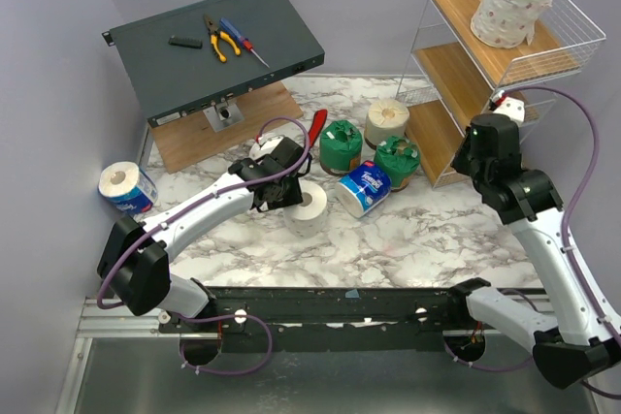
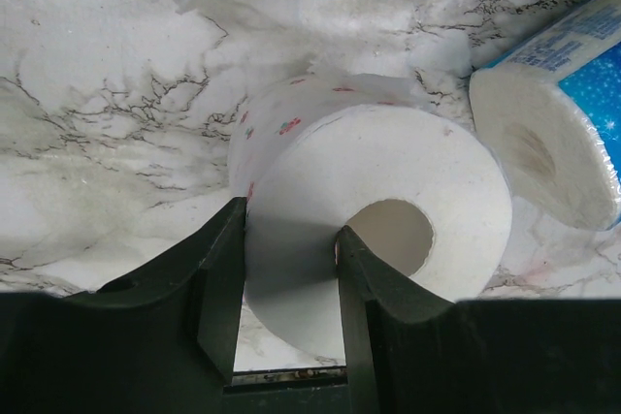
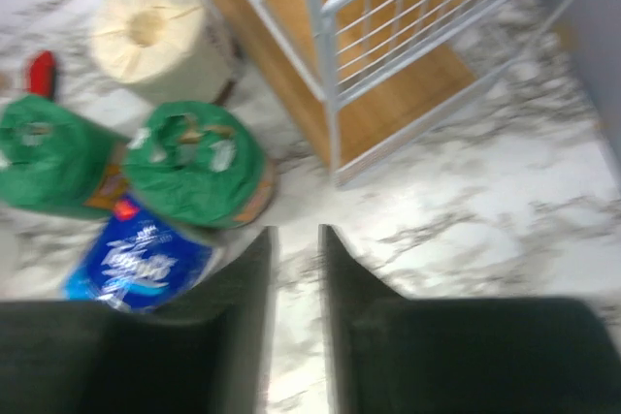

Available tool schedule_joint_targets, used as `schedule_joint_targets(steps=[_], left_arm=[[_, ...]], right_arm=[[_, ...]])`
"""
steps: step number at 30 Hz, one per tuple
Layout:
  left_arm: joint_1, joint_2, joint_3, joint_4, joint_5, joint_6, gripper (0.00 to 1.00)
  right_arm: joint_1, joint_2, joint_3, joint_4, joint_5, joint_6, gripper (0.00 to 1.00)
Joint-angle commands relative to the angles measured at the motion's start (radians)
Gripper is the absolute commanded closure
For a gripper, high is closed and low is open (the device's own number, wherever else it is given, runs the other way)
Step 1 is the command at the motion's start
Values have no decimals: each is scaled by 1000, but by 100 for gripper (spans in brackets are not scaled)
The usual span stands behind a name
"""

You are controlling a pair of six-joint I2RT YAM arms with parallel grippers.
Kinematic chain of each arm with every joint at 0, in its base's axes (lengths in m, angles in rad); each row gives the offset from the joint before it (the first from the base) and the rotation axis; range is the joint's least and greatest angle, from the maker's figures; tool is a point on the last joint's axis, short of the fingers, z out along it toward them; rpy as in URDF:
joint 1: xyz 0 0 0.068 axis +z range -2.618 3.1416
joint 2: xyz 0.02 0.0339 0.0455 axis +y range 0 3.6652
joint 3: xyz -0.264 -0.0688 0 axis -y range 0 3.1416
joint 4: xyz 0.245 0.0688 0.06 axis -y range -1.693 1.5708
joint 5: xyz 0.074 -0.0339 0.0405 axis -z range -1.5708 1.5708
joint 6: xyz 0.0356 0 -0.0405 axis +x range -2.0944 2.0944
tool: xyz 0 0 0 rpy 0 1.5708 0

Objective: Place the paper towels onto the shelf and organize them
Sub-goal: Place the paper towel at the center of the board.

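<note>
My left gripper (image 1: 288,193) (image 2: 289,283) is shut on a white pink-specked paper towel roll (image 1: 312,205) (image 2: 388,172) standing on the marble table. One finger sits in its core and the other on its outside. A second white roll (image 1: 512,2) stands on the top tier of the shelf (image 1: 456,70) (image 3: 330,55). A blue-wrapped roll (image 1: 364,188) (image 2: 563,113) (image 3: 136,254), two green-wrapped rolls (image 1: 341,145) (image 1: 398,160) (image 3: 194,162) and a cream roll (image 1: 387,121) (image 3: 155,36) cluster mid-table. My right gripper (image 1: 482,147) (image 3: 296,235) hovers by the shelf's foot, its jaws narrowly apart and empty.
Another blue-wrapped roll (image 1: 126,186) stands at the far left. A red-handled tool lies behind my left gripper. A dark grey flat box (image 1: 213,46) bearing tools sits on a wooden board at the back left.
</note>
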Motion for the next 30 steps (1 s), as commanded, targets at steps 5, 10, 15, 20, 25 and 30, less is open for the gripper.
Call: schedule_joint_targets(steps=[5, 10, 15, 20, 25, 30], left_arm=[[-8, -20, 52, -24, 9, 6, 65], [-10, -37, 60, -26, 10, 31, 76], [-13, -85, 65, -29, 13, 56, 85], [-27, -125, 107, -51, 26, 89, 89], [-48, -127, 201, -96, 12, 110, 93], [-58, -87, 297, -133, 1, 126, 93]], right_arm=[[3, -90, -64, 92, -455, -25, 31], [3, -112, -202, 209, -697, -4, 25], [3, -136, -323, 335, -840, 43, 24], [5, -115, -335, 395, -934, 57, 15], [74, -42, -246, 352, -870, 29, 9], [325, 47, -99, 249, -497, 0, 8]])
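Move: The left hand still pinches the paper towel by the wall of its upper end, with the middle some 4 cm to this hand's right, 1 cm back and 5 cm below. From the nearly shut right hand, that towel lies about 32 cm left, 4 cm back and 20 cm lower. The blue Tempo roll lies between, about 19 cm left and 1 cm ahead of the right hand; the nearer green roll stands 11 cm left and 7 cm ahead, both some 22 cm below. Left hand lifts the pinched paper towel about 10 cm; right swings some 18 cm left towards it, opening. ##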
